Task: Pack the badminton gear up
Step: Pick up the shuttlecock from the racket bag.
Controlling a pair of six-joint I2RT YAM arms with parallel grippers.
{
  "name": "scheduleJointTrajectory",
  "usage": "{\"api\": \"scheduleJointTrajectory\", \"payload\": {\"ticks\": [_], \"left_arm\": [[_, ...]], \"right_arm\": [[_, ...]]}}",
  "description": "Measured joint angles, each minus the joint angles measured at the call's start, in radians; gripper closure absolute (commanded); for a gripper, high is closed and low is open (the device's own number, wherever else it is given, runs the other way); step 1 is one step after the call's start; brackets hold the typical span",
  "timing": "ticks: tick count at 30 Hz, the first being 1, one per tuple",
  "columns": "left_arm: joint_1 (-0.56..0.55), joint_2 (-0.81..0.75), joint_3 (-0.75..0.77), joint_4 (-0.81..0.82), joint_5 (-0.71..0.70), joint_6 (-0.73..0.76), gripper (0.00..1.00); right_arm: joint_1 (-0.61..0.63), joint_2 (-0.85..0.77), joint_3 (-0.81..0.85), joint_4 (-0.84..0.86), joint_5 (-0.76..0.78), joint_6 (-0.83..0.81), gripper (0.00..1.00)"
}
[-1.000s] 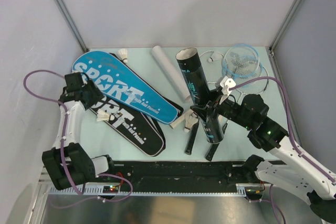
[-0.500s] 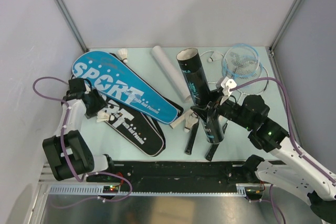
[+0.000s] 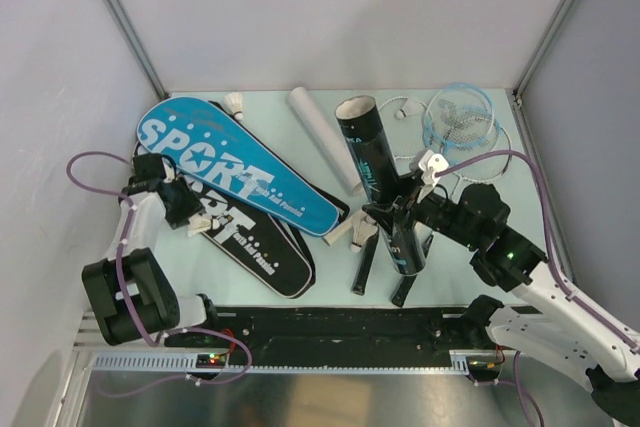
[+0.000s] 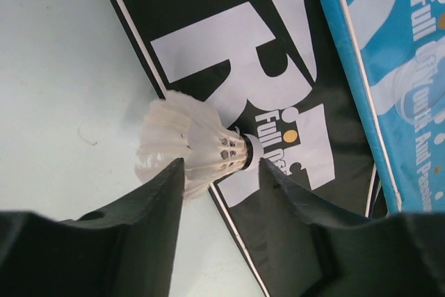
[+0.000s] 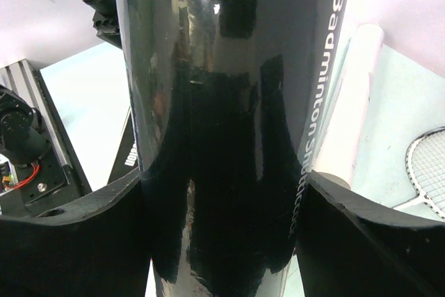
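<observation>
A white feather shuttlecock [image 4: 198,145] lies on its side at the edge of the black SPORT bag [image 4: 243,53], half on the table. My left gripper [image 4: 219,165] straddles it, jaws still apart: one finger brushes the feathers, the other stands just beside the cork. In the top view that gripper [image 3: 185,212] is at the left by the shuttlecock [image 3: 197,224]. My right gripper [image 5: 222,179] is shut on the black tube [image 5: 229,67], which is held tilted above the table with its open mouth up and toward the back [image 3: 355,105].
The blue SPORT bag [image 3: 240,172] overlaps the black bag [image 3: 255,247]. A white tube [image 3: 325,137] lies beside the black one. Another shuttlecock [image 3: 235,103] sits at the back. Rackets [image 3: 458,115] lie at the back right, with black handles [image 3: 365,267] near the front.
My left gripper has come down over the shuttlecock at the black bag's edge, and its jaws have narrowed around it. The right gripper and the tube have stayed put.
</observation>
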Motion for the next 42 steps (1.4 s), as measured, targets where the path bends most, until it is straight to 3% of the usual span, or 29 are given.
{"api": "scheduleJointTrajectory", "payload": {"ticks": [3, 13, 19, 27, 33, 42], "left_arm": [[0.000, -0.025, -0.008, 0.000, 0.018, -0.008, 0.70], [0.001, -0.111, -0.012, 0.001, 0.079, -0.019, 0.99], [0.001, -0.156, -0.013, 0.000, 0.120, -0.021, 1.00], [-0.016, -0.248, 0.082, -0.016, 0.180, -0.063, 1.00], [-0.138, -0.306, 0.273, -0.005, 0.201, -0.093, 1.00], [-0.334, -0.304, 0.468, 0.012, 0.368, -0.125, 1.00]], "right_arm": [[-0.001, 0.013, -0.029, 0.035, 0.001, 0.000, 0.67], [-0.010, 0.081, -0.077, 0.109, 0.003, -0.002, 0.68], [-0.017, 0.117, -0.087, 0.182, -0.008, -0.046, 0.67], [-0.086, 0.140, -0.100, 0.205, -0.177, -0.304, 0.65], [-0.158, 0.187, -0.107, 0.248, -0.216, -0.504, 0.67], [-0.198, 0.201, -0.148, 0.280, -0.106, -0.812, 0.67]]}}
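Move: Just under the left fingertips, about 1 cm ahead, 1 cm left and 2 cm below, is the shuttlecock, lying across the left edge of the black racket bag. That bag's middle is some 8 cm right, 2 cm ahead and 3 cm below. The blue racket bag's middle lies roughly 12 cm right, 19 cm ahead and 2 cm below. From the right hand, which already holds the tube, the shuttlecock lies some 52 cm left, 9 cm ahead, 25 cm below. Closing fully on the shuttlecock near its cork while easing upward, the left hand then lifts it about 29 cm off the bag and carries it some 16 cm right towards the tube, tipping the fingers up by roughly 45 degrees and turning clockwise. The right hand keeps its grip, moves about 9 cm forward while sinking, and tilts the tube's mouth over to the left. ##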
